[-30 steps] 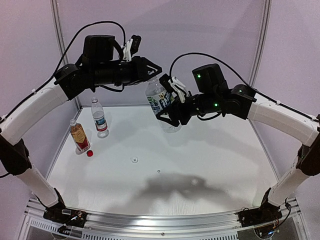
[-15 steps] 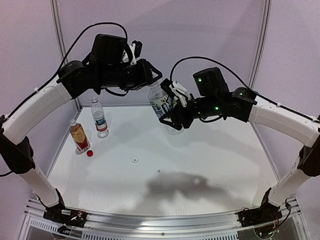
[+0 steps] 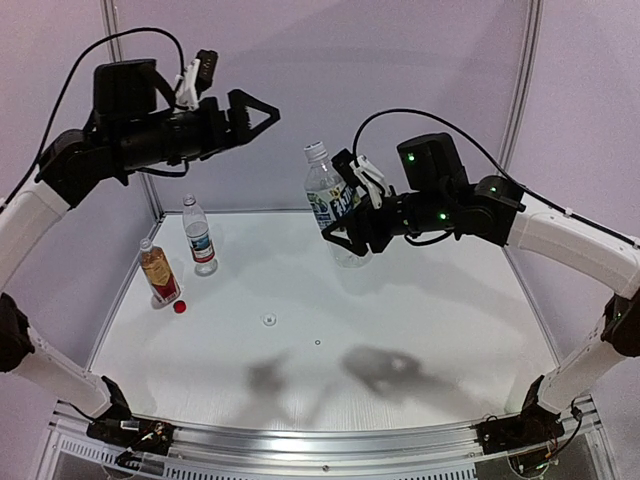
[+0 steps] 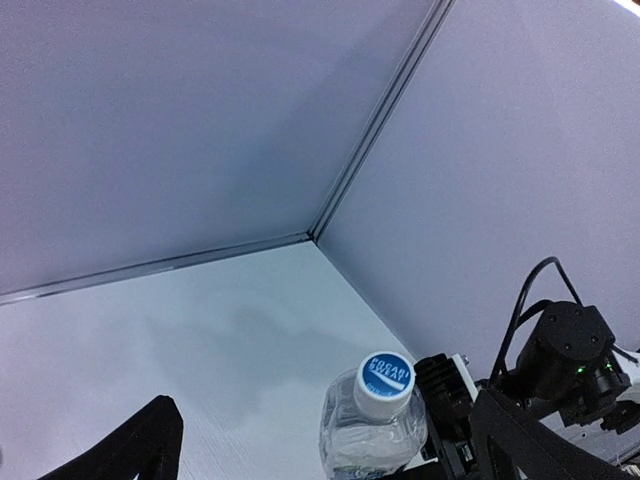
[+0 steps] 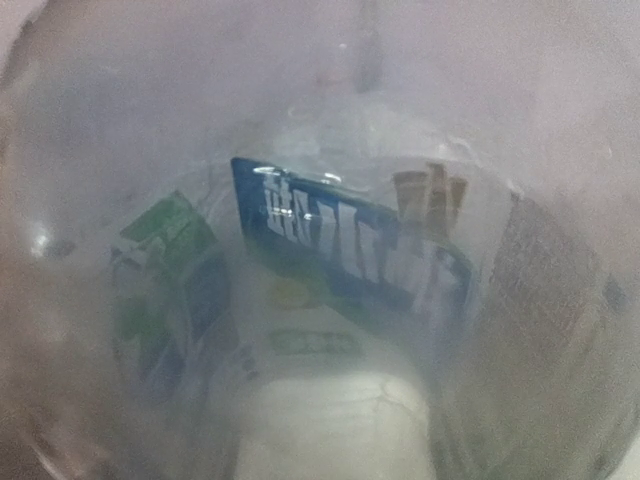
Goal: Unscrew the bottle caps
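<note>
My right gripper (image 3: pixel 342 212) is shut on a clear bottle (image 3: pixel 333 205) with a green-blue label and holds it upright above the table. A whitish cap (image 3: pixel 315 150) with a blue top (image 4: pixel 385 384) sits on its neck. That bottle (image 5: pixel 330 280) fills the right wrist view as a blur and hides the fingers. My left gripper (image 3: pixel 262 122) is open and empty, up and to the left of the cap and apart from it. A clear bottle (image 3: pixel 198 235) and an amber bottle (image 3: pixel 158 272) stand capless at the far left. A red cap (image 3: pixel 180 307) and a whitish cap (image 3: pixel 268 320) lie loose on the table.
The white table (image 3: pixel 420 310) is walled by grey panels at the back and sides, with a metal corner post (image 3: pixel 140 180) behind the left arm. Both arms' shadows fall on the near middle of the table.
My left gripper has opened, let go of the cap and swung up and away to the left. The right arm has tipped the bottle more upright.
</note>
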Controlling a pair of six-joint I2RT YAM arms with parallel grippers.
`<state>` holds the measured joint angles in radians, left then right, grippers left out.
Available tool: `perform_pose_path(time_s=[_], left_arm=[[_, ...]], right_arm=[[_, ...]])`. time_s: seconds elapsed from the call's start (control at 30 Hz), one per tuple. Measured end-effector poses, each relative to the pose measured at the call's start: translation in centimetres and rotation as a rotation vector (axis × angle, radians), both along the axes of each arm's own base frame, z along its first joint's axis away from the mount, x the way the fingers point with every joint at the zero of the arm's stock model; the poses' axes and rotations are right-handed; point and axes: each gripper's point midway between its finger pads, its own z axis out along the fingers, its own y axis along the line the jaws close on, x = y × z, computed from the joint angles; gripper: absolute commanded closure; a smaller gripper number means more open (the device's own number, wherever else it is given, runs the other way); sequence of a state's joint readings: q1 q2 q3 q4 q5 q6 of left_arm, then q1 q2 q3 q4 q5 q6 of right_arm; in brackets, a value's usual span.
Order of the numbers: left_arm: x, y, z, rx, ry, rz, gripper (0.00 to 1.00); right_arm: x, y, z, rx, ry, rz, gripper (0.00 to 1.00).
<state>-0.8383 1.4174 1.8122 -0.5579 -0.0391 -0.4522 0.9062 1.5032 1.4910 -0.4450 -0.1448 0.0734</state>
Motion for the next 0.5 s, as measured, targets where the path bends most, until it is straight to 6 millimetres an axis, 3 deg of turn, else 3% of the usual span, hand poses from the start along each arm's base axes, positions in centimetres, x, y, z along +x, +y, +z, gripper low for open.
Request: perform_pose_path(time_s=[0.17, 0.3, 0.4, 0.5], left_arm=[[-0.7, 3.4, 1.4, -0.01, -0.056, -0.018, 0.01], [-2.2, 3.5, 0.3, 0.01, -0.053, -0.076, 0.03], [-3.1, 3.3, -0.7, 0.017, -0.037, -0.113, 0.04], [-4.0, 3.2, -0.3, 0.002, -0.048, -0.147, 0.04]], right_arm=[[0.0, -0.1, 1.5, 0.018, -0.007, -0.002, 0.37], [-0.1, 0.1, 4.1, 0.055, -0.054, 0.014, 0.36], [-0.3, 0.2, 4.6, 0.063, -0.062, 0.032, 0.37], [-0.9, 0.5, 4.6, 0.072, -0.043, 0.065, 0.36]])
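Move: The white cap, still on the clear bottle, lies about 7 cm to the right of the open left gripper, some 2 cm farther out and 5 cm lower. The body of that clear bottle has its middle about 10 cm to the left gripper's right, level with it fore and aft and 14 cm below. From the right hand, which already grips this body, the cap is roughly 10 cm up, 4 cm left and 2 cm ahead. Keep the left gripper wide open and carry it away from the cap, first about 3.5 cm left, then some 4 cm back towards the base while the wrist turns slightly clockwise. Meanwhile raise the right hand straight up about 4.5 cm, its fingers keeping their hold on the bottle body. ##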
